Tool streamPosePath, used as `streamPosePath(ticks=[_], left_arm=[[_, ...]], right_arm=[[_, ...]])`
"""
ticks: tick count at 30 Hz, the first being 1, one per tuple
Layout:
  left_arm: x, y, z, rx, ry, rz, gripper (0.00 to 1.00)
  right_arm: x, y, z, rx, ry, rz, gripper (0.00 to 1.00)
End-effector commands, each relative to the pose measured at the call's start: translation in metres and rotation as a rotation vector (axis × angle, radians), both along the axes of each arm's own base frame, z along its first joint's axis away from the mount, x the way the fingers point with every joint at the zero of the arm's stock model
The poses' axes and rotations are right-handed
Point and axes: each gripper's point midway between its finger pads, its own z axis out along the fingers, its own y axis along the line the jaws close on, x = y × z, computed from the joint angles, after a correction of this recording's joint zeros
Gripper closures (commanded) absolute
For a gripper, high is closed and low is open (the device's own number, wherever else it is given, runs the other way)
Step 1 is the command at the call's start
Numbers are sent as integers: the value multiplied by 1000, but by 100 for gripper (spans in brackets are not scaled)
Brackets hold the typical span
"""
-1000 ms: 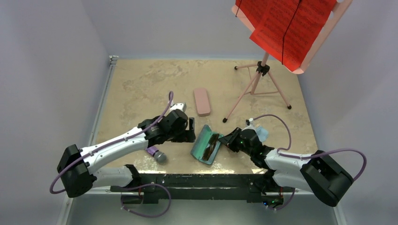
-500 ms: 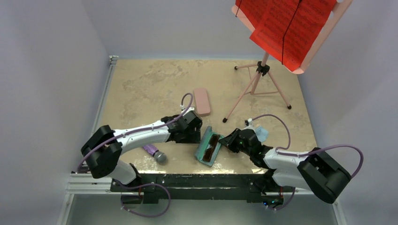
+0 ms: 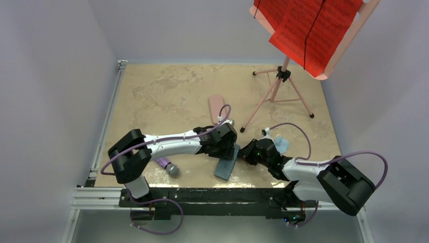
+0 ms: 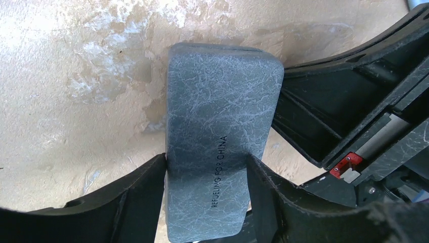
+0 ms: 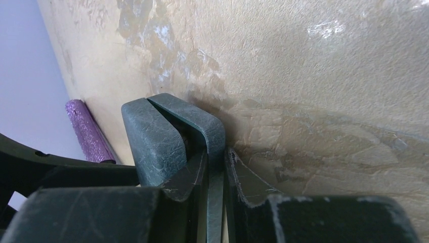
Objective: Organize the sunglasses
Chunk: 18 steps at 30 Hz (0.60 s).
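The blue-grey case [image 3: 225, 167] lies near the front edge with its lid folded almost shut. No sunglasses show; the dark brown pair is hidden. My left gripper [image 3: 226, 152] reaches across from the left and sits over the lid. In the left wrist view its fingers [image 4: 146, 202] touch both long sides of the case [image 4: 217, 101]. My right gripper [image 3: 246, 153] is at the case's right edge. In the right wrist view it [image 5: 216, 157] is shut on the thin wall of the case's base [image 5: 152, 136], with a narrow gap under the lid.
A pink case [image 3: 216, 104] lies behind my left arm, partly covered by it. A purple glitter microphone [image 3: 167, 165] lies at the front left. A light blue cloth [image 3: 281, 145] sits by my right wrist. A pink music stand [image 3: 275, 91] with red sheets stands at the back right.
The case was open with the dark brown sunglasses showing inside. My left gripper swept right over it, and the lid is now folded down. My right gripper kept its hold on the case's edge.
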Motion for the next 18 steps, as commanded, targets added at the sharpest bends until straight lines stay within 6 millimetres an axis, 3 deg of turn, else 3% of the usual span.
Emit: streamPosePath(ticks=[1, 6, 10, 13, 18], left_arm=[[-6, -21, 2, -39, 25, -26, 37], [-9, -18, 5, -55, 29, -27, 37], [-15, -17, 3, -77, 43, -52, 36], [-13, -11, -7, -60, 59, -33, 43], [-13, -4, -24, -17, 87, -17, 47]], right_arm=[[5, 19, 17, 68, -6, 35, 91], [3, 18, 17, 77, 22, 20, 86], [0, 16, 26, 86, 28, 12, 66], [-2, 10, 36, 83, 13, -1, 50], [1, -10, 57, 12, -49, -45, 37]])
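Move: The left hand straddles the grey case, whose middle lies about 1 cm back from it and 2 cm lower; the pink case is some 24 cm ahead and 5 cm left, the microphone about level with it and 29 cm to its left. For the right hand, pinching the rim at the grey case's far right corner, that case's middle is about 4 cm back and 6 cm left, at about its own height; the blue cloth lies roughly 3 cm ahead and 16 cm right. While the left hand keeps the grey case between its fingers, barely shifting before it rises about 1 cm and tilts very slightly, the right hand first waits with its pinch still on the rim. Then its fingers spread to more than half open, letting the rim out of the pinch, as the hand draws up and to the right by about 1.5 cm each and slightly back, away from the case's middle, one fingertip staying close by the gap between the lid and the lower half. ##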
